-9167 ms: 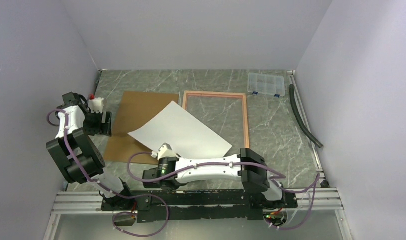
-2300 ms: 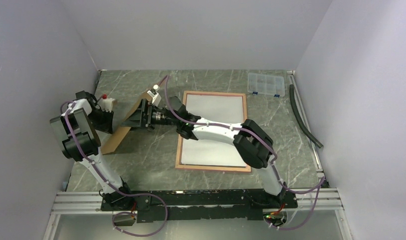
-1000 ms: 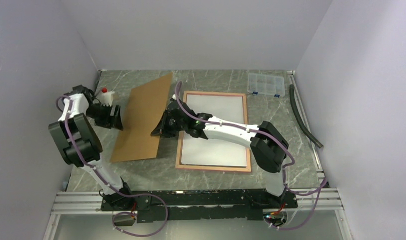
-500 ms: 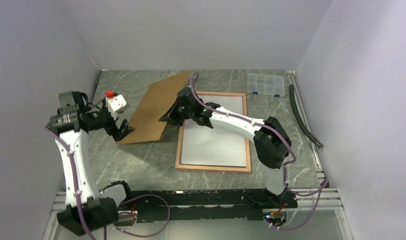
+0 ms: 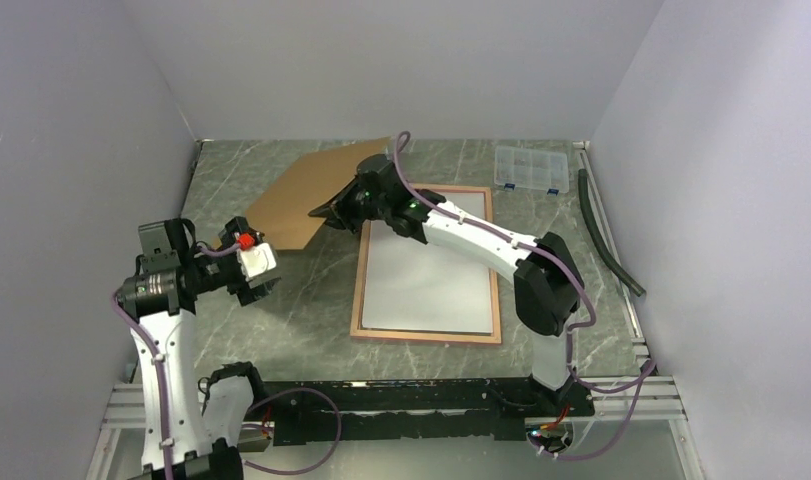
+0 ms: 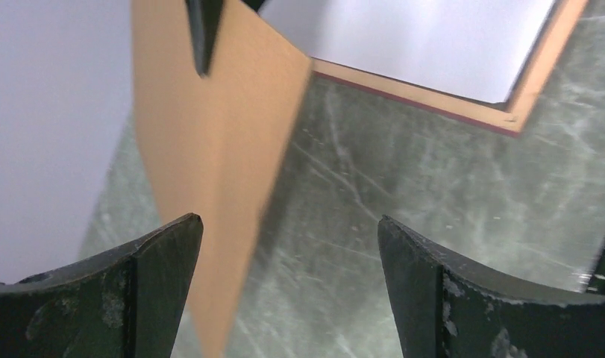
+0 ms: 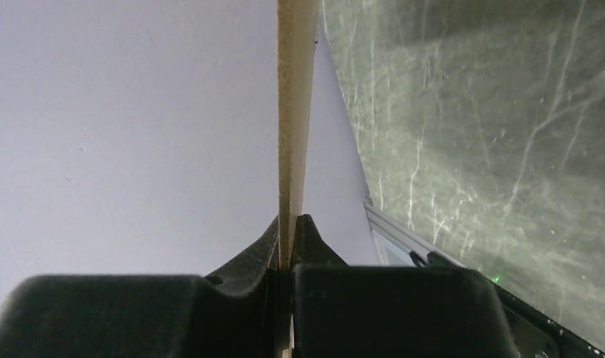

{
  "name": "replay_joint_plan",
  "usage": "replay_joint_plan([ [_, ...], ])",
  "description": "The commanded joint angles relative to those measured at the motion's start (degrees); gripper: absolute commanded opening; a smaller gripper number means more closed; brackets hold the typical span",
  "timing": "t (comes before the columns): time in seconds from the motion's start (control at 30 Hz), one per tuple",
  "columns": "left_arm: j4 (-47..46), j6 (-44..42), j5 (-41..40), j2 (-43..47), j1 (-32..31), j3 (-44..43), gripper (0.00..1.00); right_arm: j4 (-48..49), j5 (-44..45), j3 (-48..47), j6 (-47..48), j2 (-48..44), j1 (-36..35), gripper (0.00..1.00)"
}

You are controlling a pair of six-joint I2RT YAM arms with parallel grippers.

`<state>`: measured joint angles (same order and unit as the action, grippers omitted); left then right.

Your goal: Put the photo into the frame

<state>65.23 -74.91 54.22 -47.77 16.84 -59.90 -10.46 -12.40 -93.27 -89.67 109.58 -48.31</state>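
Note:
The frame (image 5: 426, 337) lies flat mid-table, tan side up, with the photo (image 5: 428, 285) inside it, white back up. In the left wrist view a corner of the frame (image 6: 538, 82) and of the photo (image 6: 418, 37) shows. My right gripper (image 5: 333, 212) is shut on the right edge of the brown backing board (image 5: 306, 195), holding it tilted above the table, left of the frame. In the right wrist view the board (image 7: 295, 112) is edge-on in the shut right gripper (image 7: 288, 231). My left gripper (image 5: 264, 284) hangs open and empty, near and left of the board (image 6: 209, 149); its fingertips (image 6: 165, 291) are wide apart.
A clear compartment box (image 5: 529, 167) sits at the back right. A dark hose (image 5: 606, 240) runs along the right wall. Grey walls close in the left, back and right sides. The marble table (image 5: 301, 310) shows between the left gripper and the frame.
The left arm has lifted its gripper near the board, its jaws wide open. The right gripper has carried the board up and toward the back wall.

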Motion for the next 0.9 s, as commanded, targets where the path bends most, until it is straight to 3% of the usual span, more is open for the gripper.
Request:
replay_joint_plan([
  [0.0, -9.3, -2.0, -3.0, -0.3, -4.6, -1.0, 0.92, 8.3, -2.6, -1.5, -2.6, -3.9, -1.4, 0.01],
  [0.13, -13.6, 0.4, -6.7, -1.8, -9.0, -0.9, 0.89, 8.7, -3.8, -1.0, -3.1, -4.6, -2.9, 0.01],
  [0.3, -10.5, -0.7, -12.2, -3.7, -15.3, -1.7, 0.78, 9.5, -4.5, 0.1, -3.6, -5.5, -3.9, 0.01],
  [0.4, -12.0, -0.8, -14.4, -3.3, -15.9, -0.8, 0.61, 9.6, -3.8, 1.4, -3.2, -6.8, -4.0, 0.03],
  [0.5, -19.0, 2.7, -16.5, -1.5, -16.0, 1.3, 0.16, 9.7, -3.6, 2.7, -2.5, -8.0, -4.1, 0.10],
  [0.53, -21.1, 3.2, -17.0, -0.6, -16.0, 2.2, 0.07, 9.2, -3.5, 2.9, -2.1, -8.3, -4.0, 0.14],
  [0.57, -23.2, 3.3, -17.1, 0.5, -16.0, 3.1, 0.03, 9.1, -3.7, 3.3, -1.6, -8.5, -4.1, 0.19],
  [0.67, -26.0, 1.9, -16.2, 3.1, -16.0, 5.3, 0.03, 9.6, -6.1, 4.1, 1.3, -8.9, -3.9, 0.39],
  [0.8, -23.4, 0.3, -14.2, 3.4, -16.0, 4.3, 0.03, 7.6, -11.9, 3.0, 11.4, -9.7, -2.7, 0.86],
  [0.87, -21.5, 0.4, -13.3, 2.8, -16.0, 2.8, 0.03, 5.3, -16.8, 1.9, 20.1, -11.1, -1.4, 0.99],
])
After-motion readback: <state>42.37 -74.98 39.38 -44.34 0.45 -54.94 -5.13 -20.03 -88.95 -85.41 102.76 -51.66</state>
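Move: The right hand already holds the brown backboard by its right side, up in the air. The board's near edge is some 5 cm ahead of the open left fingers, 4 cm to their right and slightly below. From the right hand, the left gripper that is to take the board sits roughly 11 cm back, 11 cm left, at about the same height. The frame's middle is about 22 cm right, 3 cm back and 24 cm below that right hand. Back about 4 cm and a little left, the right hand carries the backboard to the left gripper, which eases forward and right about 3 cm and shuts its open fingers on the near edge. The right fingers then open wide and let go, that hand rising about 5 cm and drawing farther back, while the left lifts slightly, its fingers tipping up. ##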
